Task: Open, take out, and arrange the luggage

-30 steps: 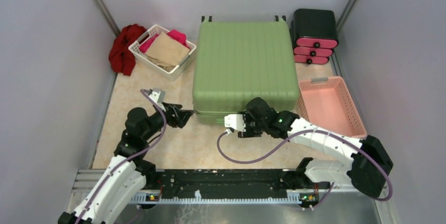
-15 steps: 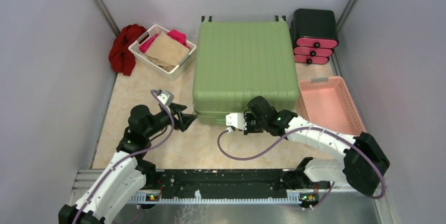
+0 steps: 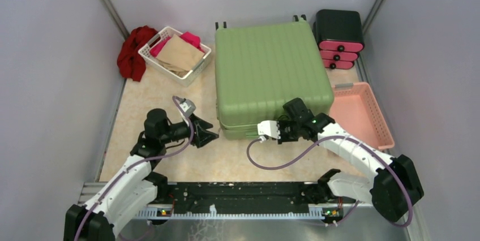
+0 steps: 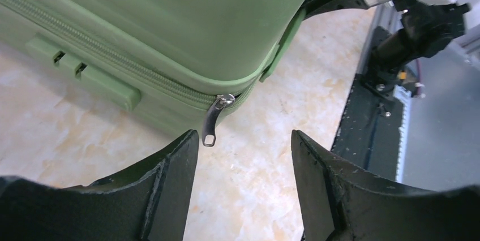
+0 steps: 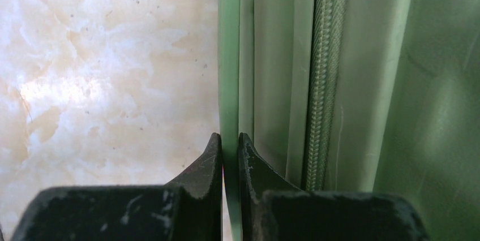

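The luggage [image 3: 269,71] is a large light-green ribbed suitcase lying flat and closed in the middle of the floor, turned slightly askew. My right gripper [image 3: 292,117] is at its near edge, shut on the thin green side handle [image 5: 229,54], which is pinched between the fingertips of the gripper [image 5: 229,137]. My left gripper [image 3: 211,136] is open at the near-left corner. In the left wrist view the metal zipper pull [image 4: 212,121] hangs just ahead of the open gripper [image 4: 243,136], close to its left finger, not gripped.
A white basket [image 3: 148,59] with folded clothes and a red cloth [image 3: 133,51] sit at the back left. A black-and-pink drawer box [image 3: 338,37] stands at the back right. A pink basket [image 3: 385,125] lies against the suitcase's right side.
My right gripper has shut on the handle, and the suitcase has swung and shifted right toward the pink basket. My left gripper has followed to the right, near the corner.
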You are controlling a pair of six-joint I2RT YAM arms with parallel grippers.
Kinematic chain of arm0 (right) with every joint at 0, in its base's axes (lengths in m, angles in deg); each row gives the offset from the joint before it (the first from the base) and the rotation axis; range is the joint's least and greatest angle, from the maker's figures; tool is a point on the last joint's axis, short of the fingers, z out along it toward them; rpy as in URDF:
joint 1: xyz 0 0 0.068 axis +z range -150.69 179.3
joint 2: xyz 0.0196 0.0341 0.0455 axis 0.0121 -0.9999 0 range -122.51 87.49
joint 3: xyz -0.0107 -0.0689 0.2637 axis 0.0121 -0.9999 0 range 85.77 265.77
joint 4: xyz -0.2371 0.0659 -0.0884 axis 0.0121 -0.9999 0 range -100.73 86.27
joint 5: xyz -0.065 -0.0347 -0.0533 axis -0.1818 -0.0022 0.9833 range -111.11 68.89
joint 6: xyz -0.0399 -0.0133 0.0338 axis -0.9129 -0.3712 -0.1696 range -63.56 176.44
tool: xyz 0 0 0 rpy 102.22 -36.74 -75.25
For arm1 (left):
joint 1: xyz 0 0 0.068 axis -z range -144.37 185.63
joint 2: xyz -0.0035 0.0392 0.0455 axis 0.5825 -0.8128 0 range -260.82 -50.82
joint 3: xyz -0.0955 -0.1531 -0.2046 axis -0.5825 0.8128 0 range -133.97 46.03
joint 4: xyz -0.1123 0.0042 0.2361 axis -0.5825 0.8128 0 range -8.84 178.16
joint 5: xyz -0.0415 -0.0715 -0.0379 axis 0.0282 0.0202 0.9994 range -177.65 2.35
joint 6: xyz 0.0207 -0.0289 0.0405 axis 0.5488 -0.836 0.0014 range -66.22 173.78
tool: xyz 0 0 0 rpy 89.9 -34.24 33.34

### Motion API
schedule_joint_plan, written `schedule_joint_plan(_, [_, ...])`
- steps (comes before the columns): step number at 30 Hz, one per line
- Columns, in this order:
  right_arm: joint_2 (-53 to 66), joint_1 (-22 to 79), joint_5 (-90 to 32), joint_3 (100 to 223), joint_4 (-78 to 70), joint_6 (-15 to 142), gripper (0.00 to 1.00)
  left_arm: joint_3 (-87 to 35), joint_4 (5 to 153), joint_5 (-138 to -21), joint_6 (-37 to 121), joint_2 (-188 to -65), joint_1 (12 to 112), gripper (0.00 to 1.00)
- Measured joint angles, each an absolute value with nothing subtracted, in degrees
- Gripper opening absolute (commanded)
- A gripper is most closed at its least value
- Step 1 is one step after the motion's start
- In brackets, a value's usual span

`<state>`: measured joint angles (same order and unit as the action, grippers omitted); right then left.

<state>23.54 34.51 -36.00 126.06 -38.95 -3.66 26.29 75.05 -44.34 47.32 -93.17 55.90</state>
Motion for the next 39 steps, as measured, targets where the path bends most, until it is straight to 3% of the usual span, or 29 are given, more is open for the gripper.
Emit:
schedule_joint_plan(20, [24.48,30.11,-40.66,126.08,-42.45,-9.65,0.00,24.49,67.16,-37.70,41.09,-113.85,56.64,0.60])
schedule_joint_plan(39, [24.48,29.54,-41.38,126.06,-42.58,-9.98,0.00,18.72,67.99,-25.02,45.79,-122.50,56.14,0.33])
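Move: The suitcase's zipper pull, hanging at its near left corner, lies about 4 cm to the right of the left hand, roughly 1 cm ahead and 4 cm below it. The lock plate on the suitcase's left side sits some 7 cm farther out than the pull, and the carry handle's middle about 17 cm to the right of the pull. The right hand already grips that handle, with the pull about 20 cm to its left, 1 cm ahead and 3 cm above. The zipper pull is what the left hand closes in on: it sinks about 4 cm beside the corner, then eases some 2 cm right towards the pull, tipping its fingers down and swinging them clockwise, each nearly 20 degrees. The fingers narrow from wide to under half open around the pull tab, not yet pinching it. The right hand keeps its grip on the carry handle, drawing it about 1 cm right before holding still. ##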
